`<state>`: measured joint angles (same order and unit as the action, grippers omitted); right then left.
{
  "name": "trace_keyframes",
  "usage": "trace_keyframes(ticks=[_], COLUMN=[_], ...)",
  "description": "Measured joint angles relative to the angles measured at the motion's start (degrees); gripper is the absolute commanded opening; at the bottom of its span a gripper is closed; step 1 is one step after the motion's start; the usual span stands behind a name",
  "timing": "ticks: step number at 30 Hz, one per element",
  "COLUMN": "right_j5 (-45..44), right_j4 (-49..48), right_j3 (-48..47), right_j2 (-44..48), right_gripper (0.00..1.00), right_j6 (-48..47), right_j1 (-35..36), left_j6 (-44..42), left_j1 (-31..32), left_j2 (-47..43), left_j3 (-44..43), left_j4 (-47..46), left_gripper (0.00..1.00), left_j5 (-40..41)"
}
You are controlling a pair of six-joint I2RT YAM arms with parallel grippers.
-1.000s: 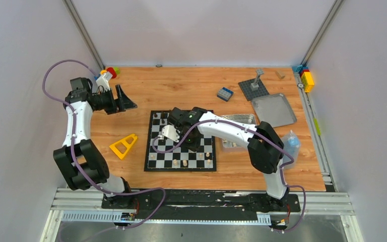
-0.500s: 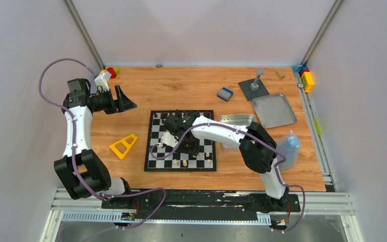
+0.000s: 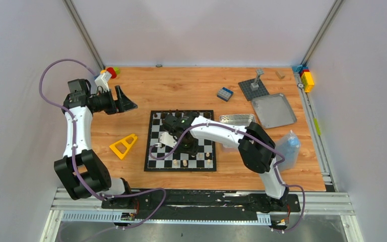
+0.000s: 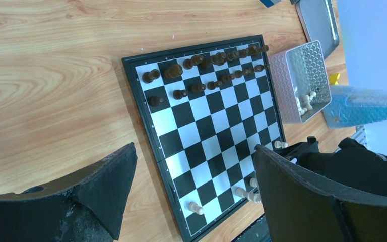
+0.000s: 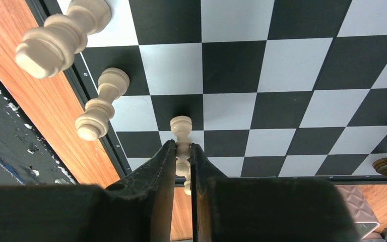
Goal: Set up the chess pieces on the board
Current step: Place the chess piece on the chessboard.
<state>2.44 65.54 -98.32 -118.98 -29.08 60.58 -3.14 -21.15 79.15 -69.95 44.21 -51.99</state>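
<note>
The board (image 3: 153, 151) lies mid-table. Dark chess pieces (image 4: 201, 60) fill its two far rows, and a few cream pieces (image 3: 175, 163) stand along its near rows. My right gripper (image 5: 183, 146) is shut on a cream chess piece (image 5: 182, 132), held low over the board (image 5: 232, 65) near its front edge. Two more cream pieces (image 5: 98, 113) stand just to its left. I cannot tell whether the held piece touches the board. My left gripper (image 4: 193, 149) is open and empty. It hovers high off the board's far left corner (image 3: 126, 103).
A metal tin (image 4: 307, 80) with several cream pieces sits at the board's right edge, its lid (image 3: 273, 110) behind it. A yellow triangle block (image 3: 123, 145) lies left of the board. A blue brick (image 3: 225, 94), a grey studded plate (image 3: 253, 89) and a blue bag (image 3: 288, 146) lie to the right.
My right arm has swung its gripper, with the cream piece, down and left toward the board's near rows, then nearly stopped. The left arm barely shifted.
</note>
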Motion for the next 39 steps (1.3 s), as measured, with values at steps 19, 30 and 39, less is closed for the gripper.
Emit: trace_keyframes(ticks=[19, 30, 39], right_j5=[-0.5, 0.1, 8.6], right_j4=[0.2, 0.2, -1.9], right_j3=[-1.0, -1.5, 3.2], right_j2=[-0.9, -0.2, 14.2], right_gripper=[0.4, 0.44, 0.45], right_j6=[0.5, 1.8, 5.6], right_j1=[0.9, 0.2, -13.2], left_j6=[-0.1, -0.8, -3.7], left_j1=[0.0, 0.0, 0.0], left_j2=[0.0, 0.0, -2.1], left_j3=[0.0, 0.0, 0.8], left_j4=[0.1, 0.1, 0.0], left_gripper=[0.93, 0.93, 0.94], left_j5=[-0.6, -1.1, -1.2])
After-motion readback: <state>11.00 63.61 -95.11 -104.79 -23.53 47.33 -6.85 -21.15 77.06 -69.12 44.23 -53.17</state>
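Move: The right hand holds a white pawn by its top, directly over its square in the second row from the near edge, about 3 cm below the fingers. One pawn stands about 3 cm to its right, level with it, and another 6 cm right. A back-row piece is 3 cm left and 3 cm back. The piece box lies some 18 cm right and 10 cm ahead. From the left hand, that square is about 23 cm right, 15 cm back and 18 cm below. The right fingers, still pinching the white pawn, ease it less than a centimetre back and down to the board, then open part way and let go of it. The hand then lifts clear with growing speed, about 7 cm up and some 4 cm each forward and right towards the piece box, turning clockwise while its left side tips up. ##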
